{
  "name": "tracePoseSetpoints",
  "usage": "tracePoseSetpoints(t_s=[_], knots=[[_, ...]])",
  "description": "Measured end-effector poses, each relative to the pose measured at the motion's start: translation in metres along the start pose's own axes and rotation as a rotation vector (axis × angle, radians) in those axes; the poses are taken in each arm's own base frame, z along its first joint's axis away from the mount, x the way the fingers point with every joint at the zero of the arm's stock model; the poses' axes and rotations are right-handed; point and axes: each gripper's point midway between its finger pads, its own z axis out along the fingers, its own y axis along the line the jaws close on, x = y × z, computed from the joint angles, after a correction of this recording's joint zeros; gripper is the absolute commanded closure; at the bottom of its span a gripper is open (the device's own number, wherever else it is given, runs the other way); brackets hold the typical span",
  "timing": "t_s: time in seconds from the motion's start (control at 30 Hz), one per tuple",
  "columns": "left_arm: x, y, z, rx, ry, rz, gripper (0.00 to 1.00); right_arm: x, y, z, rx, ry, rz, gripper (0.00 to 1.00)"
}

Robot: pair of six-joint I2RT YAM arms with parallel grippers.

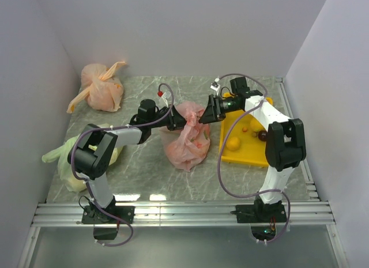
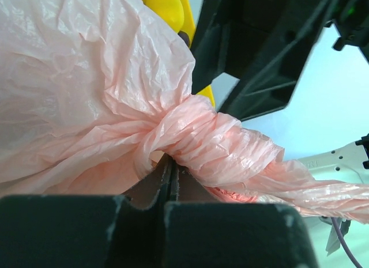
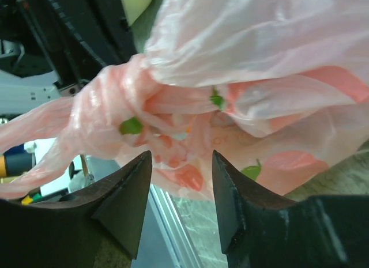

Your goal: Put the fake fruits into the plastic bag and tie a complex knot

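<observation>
The pink plastic bag [image 1: 185, 144] sits at the table's middle, bulging, its mouth gathered upward between my two grippers. In the left wrist view its handle strips form a thick twisted knot [image 2: 219, 144]. My left gripper [image 2: 173, 164] has its jaws pressed together, and their tip is buried under that twist. From the other side my right gripper [image 3: 181, 164] stands open, with the bag's printed plastic [image 3: 259, 78] just beyond its fingertips and nothing between them. Loose fake fruits lie on the yellow tray [image 1: 242, 153]: orange ones [image 1: 233, 143] and a dark one [image 1: 262, 135].
An orange-peach tied bag [image 1: 102, 86] rests at the back left. A yellow-green bag [image 1: 72, 158] lies beside the left arm's elbow. Grey walls close in the left, back and right sides. A metal rail runs along the near edge.
</observation>
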Motion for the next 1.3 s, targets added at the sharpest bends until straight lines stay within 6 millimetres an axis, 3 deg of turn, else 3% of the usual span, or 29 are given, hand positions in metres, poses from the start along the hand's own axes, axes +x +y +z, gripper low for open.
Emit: tracePoseSetpoints(t_s=[0.1, 0.2, 0.3, 0.33, 0.37, 0.57, 0.87, 1.03, 1.3], knots=[[0.0, -0.002, 0.0, 0.008, 0.005, 0.003, 1.0, 0.0, -0.003, 0.006, 0.01, -0.011, 0.03, 0.48], [0.001, -0.004, -0.001, 0.025, 0.014, 0.009, 1.0, -0.002, 0.003, 0.017, 0.0, -0.011, 0.029, 0.41], [0.003, -0.004, 0.0, 0.037, 0.026, 0.004, 1.0, 0.001, 0.013, 0.032, -0.023, 0.009, 0.007, 0.32], [0.004, -0.005, 0.001, 0.047, 0.032, 0.003, 1.0, 0.005, 0.017, 0.038, -0.031, 0.025, 0.004, 0.21], [0.005, -0.005, 0.001, 0.058, 0.035, 0.005, 1.0, 0.01, 0.02, 0.044, -0.039, 0.043, 0.008, 0.2], [0.013, -0.002, 0.004, 0.125, 0.078, -0.031, 1.0, 0.022, 0.025, 0.067, -0.128, 0.103, 0.079, 0.18], [0.013, -0.019, 0.0, 0.226, 0.094, 0.021, 1.0, 0.014, 0.054, 0.083, -0.309, 0.132, 0.109, 0.18], [0.011, -0.012, -0.003, 0.205, 0.066, 0.016, 1.0, 0.016, 0.054, 0.085, -0.303, 0.133, 0.099, 0.18], [0.001, -0.01, -0.004, 0.18, 0.009, -0.064, 1.0, 0.039, 0.052, 0.09, -0.243, 0.148, 0.061, 0.17]])
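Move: From my right hand, half open, the twisted pink plastic at my left fingertips lies about 6 cm to the left, 2 cm back and a touch higher. The bag's full body hangs roughly 7 cm left, 6 cm back and 10 cm below; the yellow tray is some 20 cm to the right, 4 cm back and 15 cm down. From my shut left hand, the twist is only about 2 cm to the right, 1 cm back and 1 cm up. I keep the plastic pinched in my shut left fingers, which stay nearly in place and roll about 10 degrees. My right hand sweeps left about 10 cm to the twist, easing back on the way and then farther, some 5 cm in all, and ending slightly lower; it opens wide, turns around 10 degrees counter-clockwise, and brings its spread fingers around the plastic beside my left fingertips. ##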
